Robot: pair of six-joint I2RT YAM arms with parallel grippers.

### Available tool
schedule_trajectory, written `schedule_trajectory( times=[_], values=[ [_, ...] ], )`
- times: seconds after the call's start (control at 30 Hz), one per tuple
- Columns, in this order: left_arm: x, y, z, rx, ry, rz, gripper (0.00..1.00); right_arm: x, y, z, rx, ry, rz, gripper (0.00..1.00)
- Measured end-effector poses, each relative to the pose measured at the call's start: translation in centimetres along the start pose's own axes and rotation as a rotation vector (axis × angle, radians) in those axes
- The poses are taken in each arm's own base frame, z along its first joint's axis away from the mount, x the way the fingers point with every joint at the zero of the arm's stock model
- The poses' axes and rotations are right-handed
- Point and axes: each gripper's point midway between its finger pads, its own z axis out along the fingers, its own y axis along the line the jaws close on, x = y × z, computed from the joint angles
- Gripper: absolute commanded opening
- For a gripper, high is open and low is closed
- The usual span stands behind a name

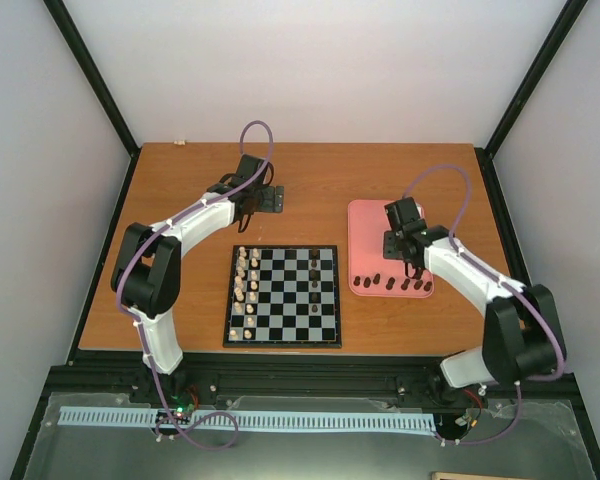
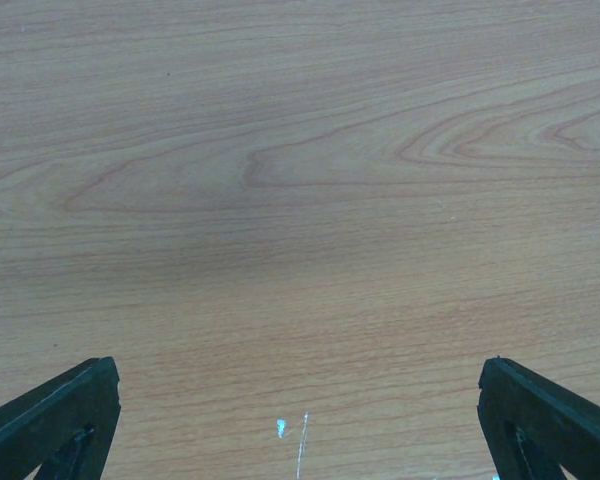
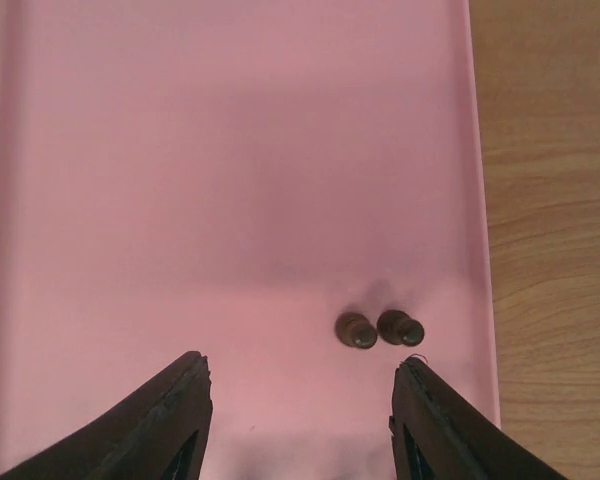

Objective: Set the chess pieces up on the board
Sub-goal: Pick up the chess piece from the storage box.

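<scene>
The board (image 1: pixel 290 318) lies in the middle of the table. Several dark chess pieces (image 1: pixel 314 272) stand in a column right of its centre. More dark pieces (image 1: pixel 390 283) lie along the near edge of the pink tray (image 1: pixel 365 225). My right gripper (image 1: pixel 413 264) hangs over the middle of the tray. It is open (image 3: pixel 302 385) and empty, and two dark pieces (image 3: pixel 378 329) lie just ahead of its right finger (image 3: pixel 435 415). My left gripper (image 1: pixel 265 200) is behind the board over bare wood, open (image 2: pixel 298 370) with nothing between its fingers.
Pale cream pieces (image 1: pixel 245 285) fill the board's two left columns. A small white scratch (image 2: pixel 302 440) marks the wood under the left gripper. The tray's right rim (image 3: pixel 480 250) runs close to the right finger, with table wood (image 3: pixel 550 200) beyond it.
</scene>
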Motion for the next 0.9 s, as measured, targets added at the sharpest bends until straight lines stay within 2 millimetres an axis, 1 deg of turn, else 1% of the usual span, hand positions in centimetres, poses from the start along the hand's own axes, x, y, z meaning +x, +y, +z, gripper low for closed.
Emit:
schedule_trajectory(
  times=[0.1,0.23,0.3,0.5,0.63,0.83,0.9],
  values=[
    [0.0,0.0,0.0,0.0,-0.001,0.0,1.0,1.0,-1.0,2.8,0.03,0.072,0.003,0.49],
    [-0.1,0.0,0.0,0.0,-0.003,-0.001,1.0,2.2,-1.6,5.0,0.047,0.134,-0.003,0.48],
    [-0.1,0.0,0.1,0.0,-0.001,0.0,1.0,2.4,-1.6,5.5,0.045,0.143,-0.002,0.48],
    [0.2,0.0,0.4,-0.003,0.009,0.002,1.0,2.3,-1.9,6.1,0.046,0.143,0.009,0.48],
    [0.2,0.0,0.4,-0.003,0.009,0.002,1.0,2.8,-2.1,6.8,0.056,0.165,0.01,0.47],
    [0.2,0.0,0.4,-0.003,0.009,0.002,1.0,3.1,-2.3,7.2,0.062,0.18,0.011,0.46],
    [0.2,0.0,0.4,-0.003,0.008,0.002,1.0,3.2,-2.3,7.3,0.063,0.183,0.011,0.44]
  ],
)
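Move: The left-hand one of the two dark pieces standing close together in the storage box is what I'm after with my right hand: about 2 cm ahead, 4 cm to my right and 9 cm below. Its twin stands some 2 cm farther right, level with it. The near row of dark pieces lies about 4 cm back from my hand, one straight back, another 4 cm right. From my left hand the target is roughly 34 cm right, 11 cm back, 11 cm down. I drop my right hand into the storage box, about 7.5 cm down and 3 cm to the right, fast at first and then creeping, towards the left-hand piece of the pair. My fingers tip some 10 degrees steeper and stay about half open, coming down around that piece with the right finger close by its twin. ##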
